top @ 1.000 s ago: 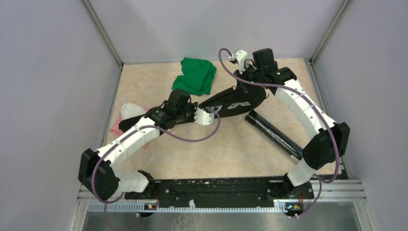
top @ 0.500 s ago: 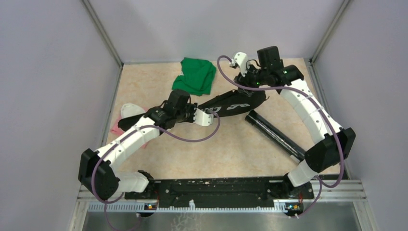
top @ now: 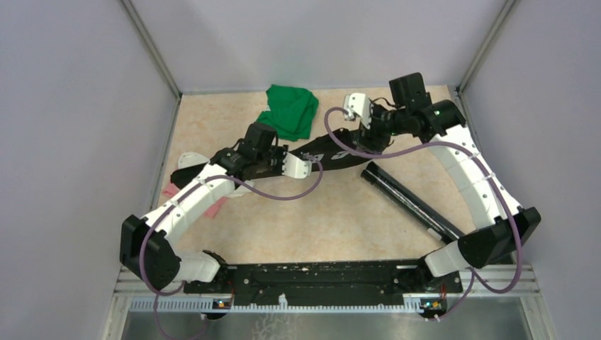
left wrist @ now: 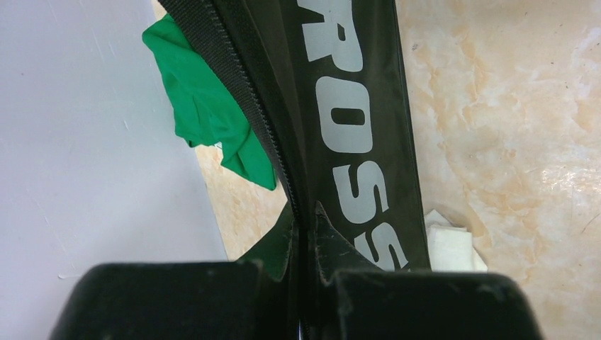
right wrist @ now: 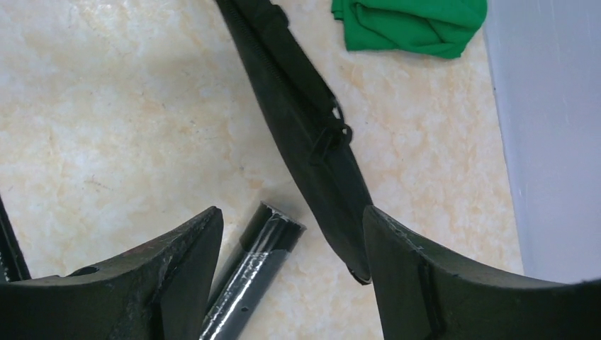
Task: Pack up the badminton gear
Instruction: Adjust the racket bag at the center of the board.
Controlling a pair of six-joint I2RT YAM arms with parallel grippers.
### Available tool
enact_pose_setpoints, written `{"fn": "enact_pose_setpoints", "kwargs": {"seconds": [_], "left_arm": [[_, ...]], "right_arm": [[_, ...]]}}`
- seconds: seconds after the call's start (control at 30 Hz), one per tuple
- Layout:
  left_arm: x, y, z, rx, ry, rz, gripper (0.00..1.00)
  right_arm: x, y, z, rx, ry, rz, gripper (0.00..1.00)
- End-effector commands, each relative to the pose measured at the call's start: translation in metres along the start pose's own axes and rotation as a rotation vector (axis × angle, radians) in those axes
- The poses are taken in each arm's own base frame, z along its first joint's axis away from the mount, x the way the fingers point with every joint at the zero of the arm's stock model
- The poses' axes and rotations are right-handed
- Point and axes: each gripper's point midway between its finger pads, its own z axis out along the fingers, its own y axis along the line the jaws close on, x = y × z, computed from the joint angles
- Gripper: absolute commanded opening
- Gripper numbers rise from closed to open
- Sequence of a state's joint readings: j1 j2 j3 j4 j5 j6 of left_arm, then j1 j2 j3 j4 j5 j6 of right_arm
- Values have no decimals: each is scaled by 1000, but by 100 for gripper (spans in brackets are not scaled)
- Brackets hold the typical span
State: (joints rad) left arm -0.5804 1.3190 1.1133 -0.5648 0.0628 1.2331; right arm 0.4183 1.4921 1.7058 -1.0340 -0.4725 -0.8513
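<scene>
The black racket bag [top: 333, 150] lies slantwise across the mat, its grey "ROSS" lettering [left wrist: 354, 127] and zipper edge [left wrist: 241, 92] filling the left wrist view. My left gripper [top: 278, 157] [left wrist: 305, 221] is shut on the bag's zipper edge near its middle. Over the bag's right end hangs my right gripper [top: 368, 134] [right wrist: 290, 212], open and holding nothing. The bag's tip and zipper pull [right wrist: 329, 134] lie just below its fingers. The long black tube [top: 407, 202] [right wrist: 255, 276] rests on the mat to the bag's right.
A green cloth [top: 290, 112] [right wrist: 411, 25] [left wrist: 205, 113] is bunched at the back by the wall. White and pink cloths [top: 191, 164] lie under the bag's left end, and a white cloth [left wrist: 450, 248] shows beside the bag. Grey walls close in three sides.
My right gripper opened, let go of the bag's right end and drew away to the right. The left arm shifted slightly toward the back, still gripping the bag.
</scene>
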Motion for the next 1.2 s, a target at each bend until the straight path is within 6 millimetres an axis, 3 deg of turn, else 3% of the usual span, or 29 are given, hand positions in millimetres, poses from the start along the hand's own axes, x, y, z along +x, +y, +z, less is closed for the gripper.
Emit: {"fn": "enact_pose_setpoints", "kwargs": {"seconds": [0.0, 0.2, 0.57, 1.17], "left_arm": [[-18, 34, -15, -70, -67, 46, 0], [-17, 31, -12, -60, -69, 43, 0], [-17, 29, -12, -68, -74, 43, 0], [-16, 21, -10, -69, -83, 40, 0]], "right_arm": [[-13, 20, -9, 0, -51, -175, 72], [-23, 39, 6, -70, -43, -247, 72], [-27, 52, 23, -155, -61, -246, 72], [-28, 34, 49, -162, -42, -260, 71]]}}
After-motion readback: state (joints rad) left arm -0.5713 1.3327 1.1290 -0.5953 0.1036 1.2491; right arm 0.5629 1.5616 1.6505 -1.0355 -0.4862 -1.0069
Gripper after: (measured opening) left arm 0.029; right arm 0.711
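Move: The right hand hangs open and empty; the racket bag's strap-side upper edge, near mid-bag, lies about 9 cm ahead, 7 cm to its left and 17 cm below. The black tube's middle is some 8 cm back and 24 cm right, the green cloth roughly 30 cm ahead and 18 cm left, both about 25 cm down. From the left hand, already pinching the bag's edge, that stretch lies about 22 cm right, 8 cm ahead and 7 cm below. Backing off about 4 cm first, the open right hand then swings left along the bag and sinks, easing slightly forward again, to end about 5 cm left and 4 cm lower, closer to the bag's strap-side edge. Its wrist turns some 15 degrees counter-clockwise and the fingers stay wide apart, while the left hand holds still, keeping its pinch on the bag. ##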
